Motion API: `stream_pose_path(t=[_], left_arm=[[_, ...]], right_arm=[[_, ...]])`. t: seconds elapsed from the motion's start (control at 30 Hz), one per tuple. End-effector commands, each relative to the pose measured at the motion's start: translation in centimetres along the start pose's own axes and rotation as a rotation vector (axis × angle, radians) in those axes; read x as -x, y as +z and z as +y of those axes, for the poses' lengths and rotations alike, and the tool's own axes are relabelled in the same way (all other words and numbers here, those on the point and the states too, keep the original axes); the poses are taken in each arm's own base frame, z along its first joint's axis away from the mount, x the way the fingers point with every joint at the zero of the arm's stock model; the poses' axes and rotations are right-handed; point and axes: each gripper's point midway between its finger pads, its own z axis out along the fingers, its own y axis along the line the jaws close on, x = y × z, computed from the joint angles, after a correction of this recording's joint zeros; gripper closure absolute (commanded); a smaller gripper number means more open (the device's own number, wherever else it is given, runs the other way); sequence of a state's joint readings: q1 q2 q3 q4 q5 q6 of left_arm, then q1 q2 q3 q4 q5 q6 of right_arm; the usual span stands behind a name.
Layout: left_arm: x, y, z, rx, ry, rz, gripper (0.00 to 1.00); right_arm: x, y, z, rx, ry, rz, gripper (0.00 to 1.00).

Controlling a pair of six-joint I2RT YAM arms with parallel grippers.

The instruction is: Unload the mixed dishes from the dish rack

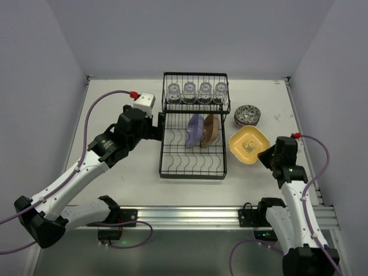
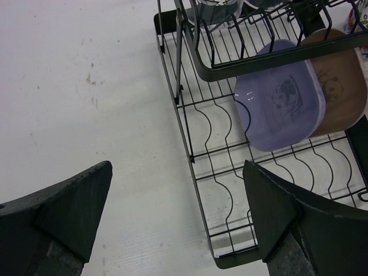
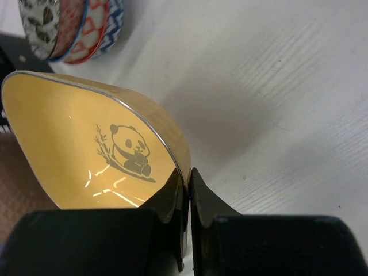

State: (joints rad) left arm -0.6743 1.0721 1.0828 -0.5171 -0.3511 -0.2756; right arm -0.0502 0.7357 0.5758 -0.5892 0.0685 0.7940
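The black wire dish rack [image 1: 192, 176] stands mid-table. Several clear glasses [image 1: 197, 92] sit upside down on its upper shelf. A purple plate [image 1: 195, 130] and a brown plate [image 1: 210, 130] stand on edge in the lower slots, both also in the left wrist view as purple plate [image 2: 282, 103] and brown plate [image 2: 342, 86]. My left gripper [image 1: 163, 127] is open at the rack's left side, one finger [image 2: 276, 213] over the lower grid. My right gripper [image 3: 188, 181] is shut on the rim of the yellow panda plate [image 3: 75, 144], which lies right of the rack [image 1: 248, 145].
A stack of patterned bowls [image 1: 248, 115] stands on the table behind the yellow plate, and shows in the right wrist view as bowls [image 3: 69, 26]. White walls enclose the table on the left, back and right. Bare tabletop [image 2: 86, 103] lies left of the rack.
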Motion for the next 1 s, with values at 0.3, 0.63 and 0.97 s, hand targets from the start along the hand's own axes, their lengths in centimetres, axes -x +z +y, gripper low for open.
stream_pose_path(t=[0.3,0.63,0.97], left_arm=[[1.3,-1.5,-2.0,-0.136,-0.079,-0.049,0.0],[0.3,-1.9,-2.1,-0.157,-0.084,-0.043,0.0],[-0.4,-0.8,-5.9,-0.334,-0.133,-0.031,0.0]], right_arm=[[-0.6,4.7,-4.4,-0.215,0.728,-0.147,1.0],[-2.5,6.6,-6.6,-0.345,0.727,-0.119,0.88],[1.3,2.5,-4.3,-0.203,0.69,-0.222,0.22]])
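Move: My right hand holds the yellow plate by its rim in the air; the bare table spot for it lies about 11 cm below, some 3 cm ahead and 3 cm left. The bowl stack stands about 16 cm ahead and 5 cm left, the rack's brown plate some 10 cm ahead, 18 cm left. From my empty left hand, the purple plate is about 17 cm right, 5 cm ahead, 17 cm below; the brown plate is 7 cm right of it. I lower the yellow plate with my right hand by about 10 cm onto the table beside the rack, turning some 40 degrees clockwise on the way and drifting slightly right, then open my fingers at the rim and rise about 3 cm. Meanwhile my wide-open left hand eases right and back, about 4 cm in all, closing on the purple plate. ##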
